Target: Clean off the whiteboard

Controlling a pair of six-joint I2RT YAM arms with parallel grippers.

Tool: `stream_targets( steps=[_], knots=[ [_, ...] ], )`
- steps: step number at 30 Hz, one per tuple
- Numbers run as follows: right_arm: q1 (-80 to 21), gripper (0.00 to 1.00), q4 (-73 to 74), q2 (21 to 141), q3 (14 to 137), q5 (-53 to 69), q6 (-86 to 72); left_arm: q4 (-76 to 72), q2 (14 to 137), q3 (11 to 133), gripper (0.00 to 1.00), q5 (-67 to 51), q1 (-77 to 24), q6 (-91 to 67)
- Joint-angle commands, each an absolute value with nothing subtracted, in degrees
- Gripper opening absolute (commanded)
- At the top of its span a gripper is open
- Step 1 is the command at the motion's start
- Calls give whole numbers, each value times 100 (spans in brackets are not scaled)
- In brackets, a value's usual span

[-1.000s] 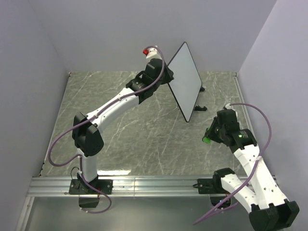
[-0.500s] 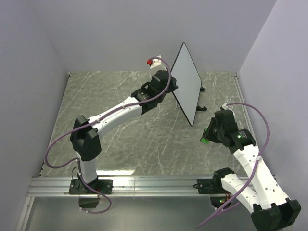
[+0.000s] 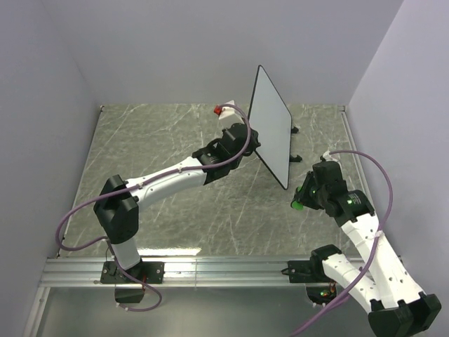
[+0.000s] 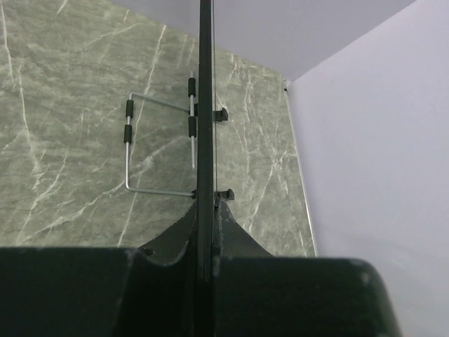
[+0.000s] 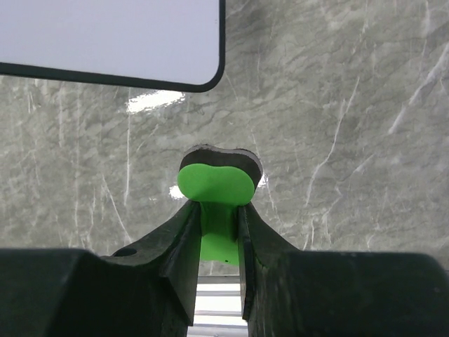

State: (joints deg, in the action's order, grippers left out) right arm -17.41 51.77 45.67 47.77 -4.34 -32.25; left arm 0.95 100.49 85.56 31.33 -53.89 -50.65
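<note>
The whiteboard (image 3: 272, 125), white with a thin black rim, is lifted off the table and stands on edge, tilted. My left gripper (image 3: 250, 142) is shut on its left rim. In the left wrist view the board shows edge-on as a black line (image 4: 205, 105) running between the jaws of the left gripper (image 4: 207, 228). My right gripper (image 3: 302, 201) is shut on the green bow-shaped eraser (image 3: 298, 205), right of and below the board's lower corner, apart from it. In the right wrist view the eraser (image 5: 214, 184) sits between the jaws, and the board's blank corner (image 5: 105, 35) lies beyond it.
A wire stand (image 4: 158, 147) with black sleeves lies on the marble table behind the board; its black feet (image 3: 295, 158) show at the board's right. The grey walls stand close on the left, the back and the right. A metal rail (image 3: 210, 270) runs along the near edge.
My left arm has carried the whiteboard toward the near edge and a little right, turning its face more toward the right arm. My right gripper with the eraser has edged slightly left and down.
</note>
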Motion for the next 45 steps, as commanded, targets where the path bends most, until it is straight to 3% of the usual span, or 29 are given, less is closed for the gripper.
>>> stream_targets(
  steps=[1,3,11,24,31,37,45],
  knots=[
    [-1784,0,4966,4447,4816,-404,-3208,107,9976,8411,5,2488,-5563,-5370],
    [-1793,0,4957,4412,4816,-422,-3217,53,9923,8507,1,2338,-5537,-5370],
    [-1784,0,4896,4342,4781,-422,-3287,606,10239,9659,0,1688,-5194,-5651],
    [-1749,0,4992,4403,4869,-448,-3252,756,10749,9598,1,1661,-5361,-5713],
    [-1758,0,5062,4465,4975,-448,-3182,501,10881,8940,11,1723,-5546,-5537],
    [-1758,0,5019,4500,4887,-448,-3190,474,10872,8666,37,1652,-5555,-5476],
    [-1758,0,4939,4570,4808,-422,-3261,579,10609,8209,51,1793,-5563,-5353]
  ],
)
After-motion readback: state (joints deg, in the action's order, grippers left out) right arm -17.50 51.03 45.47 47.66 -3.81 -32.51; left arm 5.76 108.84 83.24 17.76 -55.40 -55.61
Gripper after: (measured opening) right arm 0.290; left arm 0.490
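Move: The whiteboard, already held by its near-left corner in the left gripper, stands steep, its middle some 11 cm ahead of that hand, 5 cm to its right and 8 cm below. Its stand feet are about 13 cm ahead, 16 cm right and 25 cm down; the green eraser is roughly 16 cm back, 15 cm right and 14 cm lower. From the right hand, the board's middle lies about 27 cm ahead, 9 cm left and slightly higher. The whiteboard's near-left corner is let down by the left hand, which first edges forward a little, then sinks some 12 cm while drawing back and to the right. Its fingers tip down about 15 degrees, turn slightly clockwise, and open to about half late in the descent, still straddling the board's edge. The right hand stays nearly in place, keeping its grip on the eraser. ##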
